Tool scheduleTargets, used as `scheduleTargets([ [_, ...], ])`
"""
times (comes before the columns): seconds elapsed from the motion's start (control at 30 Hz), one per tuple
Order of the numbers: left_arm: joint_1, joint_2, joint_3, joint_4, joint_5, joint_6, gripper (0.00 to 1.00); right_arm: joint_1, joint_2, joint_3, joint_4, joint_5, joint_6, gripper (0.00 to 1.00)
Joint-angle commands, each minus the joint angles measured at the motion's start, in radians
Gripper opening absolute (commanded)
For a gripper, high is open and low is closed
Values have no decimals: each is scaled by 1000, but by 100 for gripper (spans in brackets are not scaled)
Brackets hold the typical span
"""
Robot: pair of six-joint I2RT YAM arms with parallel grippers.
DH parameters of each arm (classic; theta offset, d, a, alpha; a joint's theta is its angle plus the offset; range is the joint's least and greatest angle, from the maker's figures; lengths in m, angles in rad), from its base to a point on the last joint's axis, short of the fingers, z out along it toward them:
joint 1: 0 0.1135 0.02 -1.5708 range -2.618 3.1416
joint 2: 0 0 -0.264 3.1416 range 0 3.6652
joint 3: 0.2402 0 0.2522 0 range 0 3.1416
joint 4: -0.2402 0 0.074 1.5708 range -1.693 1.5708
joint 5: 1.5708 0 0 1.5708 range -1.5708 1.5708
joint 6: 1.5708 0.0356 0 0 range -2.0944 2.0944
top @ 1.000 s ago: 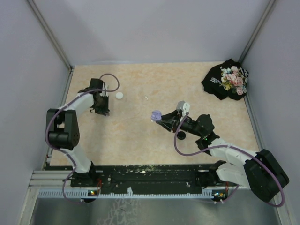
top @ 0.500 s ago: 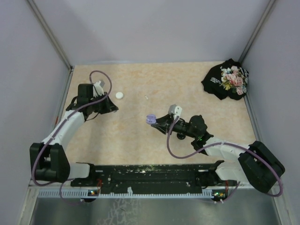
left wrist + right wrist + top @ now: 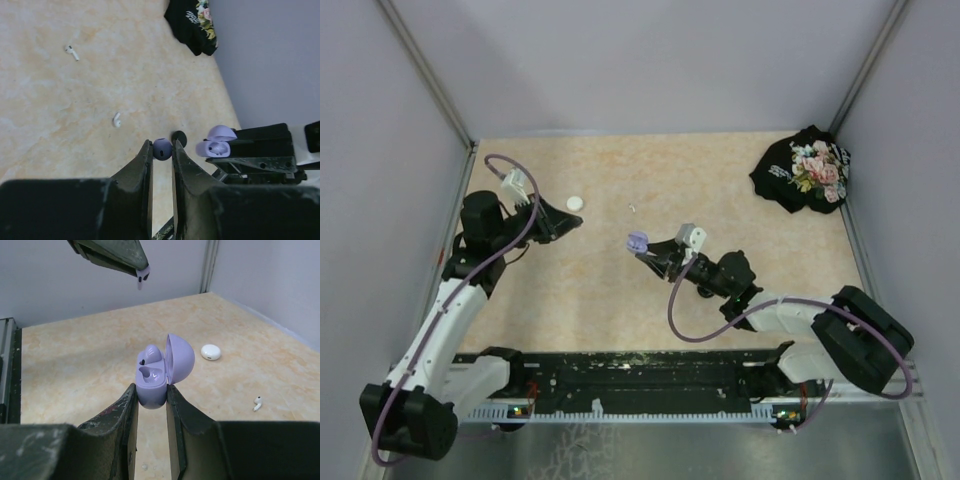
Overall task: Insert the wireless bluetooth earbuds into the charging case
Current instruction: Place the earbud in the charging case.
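Note:
My left gripper (image 3: 160, 146) is shut on a purple earbud (image 3: 162, 150), held off the table. In the right wrist view that earbud (image 3: 142, 278) hangs from the left fingers (image 3: 112, 254), up and to the left of the case. My right gripper (image 3: 151, 393) is shut on the lavender charging case (image 3: 151, 381), lid open. One purple earbud (image 3: 152, 353) sits in it; the socket beside it is empty. From above, the left gripper (image 3: 576, 216) and the case (image 3: 637, 241) are a short gap apart. White earbuds (image 3: 72, 51) (image 3: 116, 120) lie loose on the table.
A round white case (image 3: 575, 203) lies just behind the left gripper. A black disc (image 3: 178, 137) rests on the table near the right gripper. A black cloth with a flower print (image 3: 802, 170) fills the far right corner. Grey walls close in three sides.
The left arm has stretched out and turned its gripper right, toward the case, carrying the purple earbud. The right gripper has moved left with the open case.

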Motion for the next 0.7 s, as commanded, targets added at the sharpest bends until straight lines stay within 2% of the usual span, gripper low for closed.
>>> scheduleTargets([
  [0.0,-36,-78,-33,123,9,-124,2,39,60,42,215,115,-25,0],
  [0.17,-103,-112,-52,191,-5,-183,2,69,134,63,324,147,-42,0],
  [0.4,-282,-91,-69,310,-92,-249,2,86,186,100,402,159,-63,0],
  [0.67,-375,-46,-75,418,-161,-276,2,90,214,100,445,167,-89,0],
])
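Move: My left hand already holds a purple earbud. The open charging case, still gripped by my right hand, lies about 14 cm to its right, 4 cm back and a little lower. The white case sits on the table 20 cm ahead of my left hand and 3 cm to its left; the farther white earbud is 19 cm ahead and 13 cm right, both some 24 cm below. From my right hand, the purple earbud is about 15 cm left, 5 cm ahead and slightly higher. I carry the earbud with my left hand to the right towards the case's open top, about 9 cm, drawing back and rising some 5 cm each, the rise mostly early, while the wrist rolls left side down and swings clockwise. My right hand brings the case to meet it, lifting about 4 cm, mostly late, with a slight shift left and forward, its fingertips tipping up some 10 degrees. Both grips hold. ##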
